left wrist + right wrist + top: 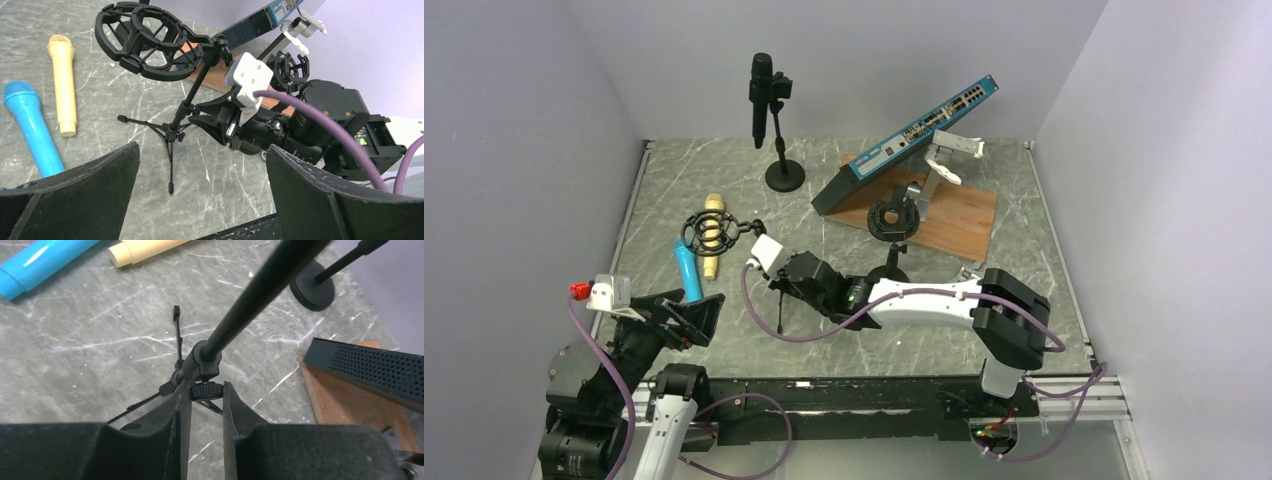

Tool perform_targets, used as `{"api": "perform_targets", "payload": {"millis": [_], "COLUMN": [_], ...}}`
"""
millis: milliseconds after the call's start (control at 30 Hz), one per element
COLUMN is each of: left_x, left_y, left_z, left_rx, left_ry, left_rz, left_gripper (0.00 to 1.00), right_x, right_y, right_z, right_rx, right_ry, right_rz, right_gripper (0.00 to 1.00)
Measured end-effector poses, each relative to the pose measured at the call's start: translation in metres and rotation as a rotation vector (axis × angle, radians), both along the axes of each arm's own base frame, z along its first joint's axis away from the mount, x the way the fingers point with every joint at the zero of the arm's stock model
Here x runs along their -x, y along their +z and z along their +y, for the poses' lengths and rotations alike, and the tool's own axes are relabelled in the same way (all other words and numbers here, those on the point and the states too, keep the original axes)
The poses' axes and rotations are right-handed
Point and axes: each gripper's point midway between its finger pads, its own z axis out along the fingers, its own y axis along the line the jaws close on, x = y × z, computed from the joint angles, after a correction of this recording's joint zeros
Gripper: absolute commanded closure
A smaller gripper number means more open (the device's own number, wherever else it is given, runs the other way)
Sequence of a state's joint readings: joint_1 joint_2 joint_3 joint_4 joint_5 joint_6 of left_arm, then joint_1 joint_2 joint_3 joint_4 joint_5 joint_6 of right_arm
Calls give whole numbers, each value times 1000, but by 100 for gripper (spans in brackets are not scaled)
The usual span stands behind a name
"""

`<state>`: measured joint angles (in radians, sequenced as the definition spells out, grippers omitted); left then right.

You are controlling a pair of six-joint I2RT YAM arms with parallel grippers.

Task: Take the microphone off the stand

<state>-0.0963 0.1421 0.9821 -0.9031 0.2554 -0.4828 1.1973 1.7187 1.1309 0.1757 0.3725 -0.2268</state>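
A black tripod stand (172, 132) carries an empty ring shock mount (142, 42), also in the top view (714, 232). My right gripper (206, 390) is shut on the stand's knurled knob (206, 390) at the foot of its stem; it also shows in the top view (779, 283). A cream microphone (62, 85) and a blue microphone (32, 127) lie on the table left of the stand. A black microphone (761, 95) sits in a round-base stand (784, 178) at the back. My left gripper (202, 147) is open and empty, near the front left (694, 315).
A blue network switch (914, 140) leans over a wooden board (959, 215) at the back right. A second shock mount on a small stand (892, 218) and a white clamp (944, 160) stand there. Walls close three sides.
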Motion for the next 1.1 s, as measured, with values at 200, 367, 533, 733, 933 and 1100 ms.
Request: {"api": "perform_targets", "payload": {"millis": [200, 367, 533, 733, 933, 1100], "left_x": [0, 0, -1, -2, -1, -2], "left_y": [0, 1, 2, 1, 1, 2], "left_z": [0, 0, 0, 0, 0, -3], "left_rx": [0, 1, 0, 1, 1, 6], "left_ry": [0, -1, 0, -1, -2, -14], "left_rz": [0, -4, -5, -2, -2, -1], "left_gripper": [1, 1, 1, 1, 1, 1], "right_x": [-2, -3, -2, 0, 11, 30], "right_y": [-6, -7, -6, -9, -34, -17], "right_z": [-7, -7, -7, -7, -21, -49], "right_rx": [115, 220, 261, 251, 281, 173], "right_ry": [-40, -90, -92, -112, -122, -145], "right_rz": [-145, -281, -329, -306, -200, -87], "right_gripper": [100, 100, 87, 44, 28, 22]}}
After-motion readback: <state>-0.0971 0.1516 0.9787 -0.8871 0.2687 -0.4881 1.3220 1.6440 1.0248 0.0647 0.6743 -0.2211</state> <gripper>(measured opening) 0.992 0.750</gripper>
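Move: Between the right fingertips is the tripod stand's tightening knob, already pinched, on the pole collar; the tripod hub sits about 2 cm ahead, 2 cm left and 7 cm below. Above, some 15 cm up and 12 cm left, level fore and aft, hangs the stand's ring holder. The yellow microphone lies roughly 15 cm ahead, 19 cm left, the blue one 5 cm ahead, 26 cm left, both 10 cm lower. From the left hand the knob is about 20 cm ahead, 10 cm right, 15 cm lower. Twisting the pinched knob, the right hand rolls about its finger line some 25 degrees, counter-clockwise seen from behind the hand, nearly in place, and pauses. Then the fingers open wide, let go of the knob, and the hand backs off to its right and towards the base, about 5 cm in all, dipping some 3 cm before starting to rise. ##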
